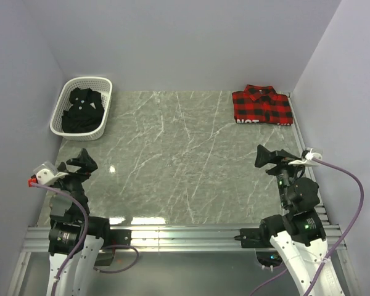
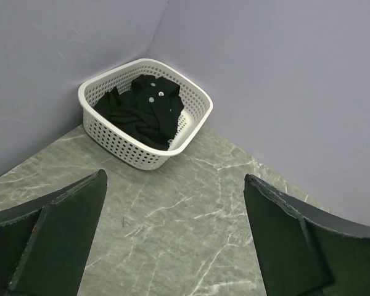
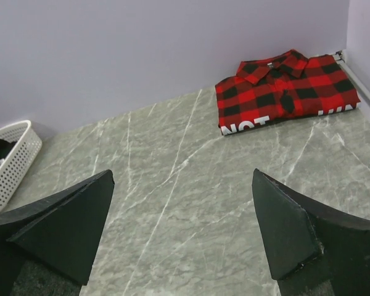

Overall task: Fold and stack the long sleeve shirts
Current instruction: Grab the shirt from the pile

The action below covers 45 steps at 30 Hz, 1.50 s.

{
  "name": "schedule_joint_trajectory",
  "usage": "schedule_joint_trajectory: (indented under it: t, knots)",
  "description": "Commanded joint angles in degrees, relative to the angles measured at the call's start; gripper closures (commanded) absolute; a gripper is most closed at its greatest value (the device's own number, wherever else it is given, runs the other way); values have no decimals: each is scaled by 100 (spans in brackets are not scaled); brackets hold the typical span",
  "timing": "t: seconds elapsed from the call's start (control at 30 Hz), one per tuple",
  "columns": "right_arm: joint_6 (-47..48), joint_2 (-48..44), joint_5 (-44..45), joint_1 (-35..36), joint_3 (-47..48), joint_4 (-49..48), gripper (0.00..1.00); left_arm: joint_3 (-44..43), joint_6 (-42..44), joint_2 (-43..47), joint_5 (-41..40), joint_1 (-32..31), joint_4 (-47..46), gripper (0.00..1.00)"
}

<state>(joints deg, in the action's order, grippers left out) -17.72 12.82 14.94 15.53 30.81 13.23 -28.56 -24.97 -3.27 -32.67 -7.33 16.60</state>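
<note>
A black long sleeve shirt (image 1: 81, 110) (image 2: 145, 111) lies crumpled inside the white mesh basket (image 1: 105, 98) (image 2: 126, 145) at the far left corner. A red-and-black plaid shirt (image 1: 262, 105) (image 3: 287, 89) lies folded flat at the far right corner of the table. My left gripper (image 1: 79, 164) (image 2: 172, 185) hovers open near the front left, well short of the basket, nothing between its fingers. Over the front right, my right gripper (image 1: 268, 157) (image 3: 182, 182) is open and holds nothing, with the plaid shirt far ahead of it.
The grey marble tabletop (image 1: 179, 160) is walled by lilac panels at the back and both sides. A metal rail (image 1: 185, 237) runs along the near edge by the arm bases. The basket's rim (image 3: 12, 154) shows at the left of the right wrist view.
</note>
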Motion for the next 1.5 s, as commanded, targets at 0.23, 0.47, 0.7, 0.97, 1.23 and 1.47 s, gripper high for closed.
schedule_joint_trajectory:
  t: [0.23, 0.47, 0.7, 0.97, 1.23, 1.47]
  knots:
    - [-689, 862, -438, 29, 698, 566, 0, -414, -912, -1331, 962, 4, -139, 1]
    - [-1050, 933, -921, 38, 426, 382, 0, -1124, -1317, -3195, 1122, 4, 80, 1]
    - [-1076, 1205, -1326, 20, 400, 303, 0, -2943, -1019, -6007, 1438, 284, 229, 1]
    - [-1067, 1144, -1696, 29, 250, 250, 0, -5209, -992, -8873, 1211, 1383, 238, 1]
    - [-962, 1153, -1863, 38, 163, 188, 0, -6557, -632, -10913, 727, 1761, 230, 1]
    - [-883, 1214, -2162, 38, 83, 57, 0, -7347, -263, -12284, 586, 1981, 212, 1]
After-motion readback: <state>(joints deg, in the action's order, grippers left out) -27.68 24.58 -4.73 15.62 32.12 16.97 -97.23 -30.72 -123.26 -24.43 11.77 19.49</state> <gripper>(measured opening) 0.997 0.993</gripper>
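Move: The black shirt in the basket lies about 36 cm ahead of the left hand, some 12 cm to its left and roughly 25 cm below it. The white basket's middle is nearly in line with the shirt, around 36 cm ahead and 13 cm left, some 23 cm down. From the right hand the black shirt is about 33 cm ahead and 76 cm to the left, some 25 cm below. The left hand reaches quickly forward, about 34 cm, at first veering some 5 cm to its right, then swinging back left while it drops ever more steeply, in all 20 cm down, to bring its wide-open fingers into the basket's mouth close over the black shirt, the wrist tipping some 50 degrees downward on the way. Meanwhile the empty right hand, also still open, shifts about 7 cm left and 5 cm down over bare table, turning counter-clockwise and tipping its fingers a little down. ##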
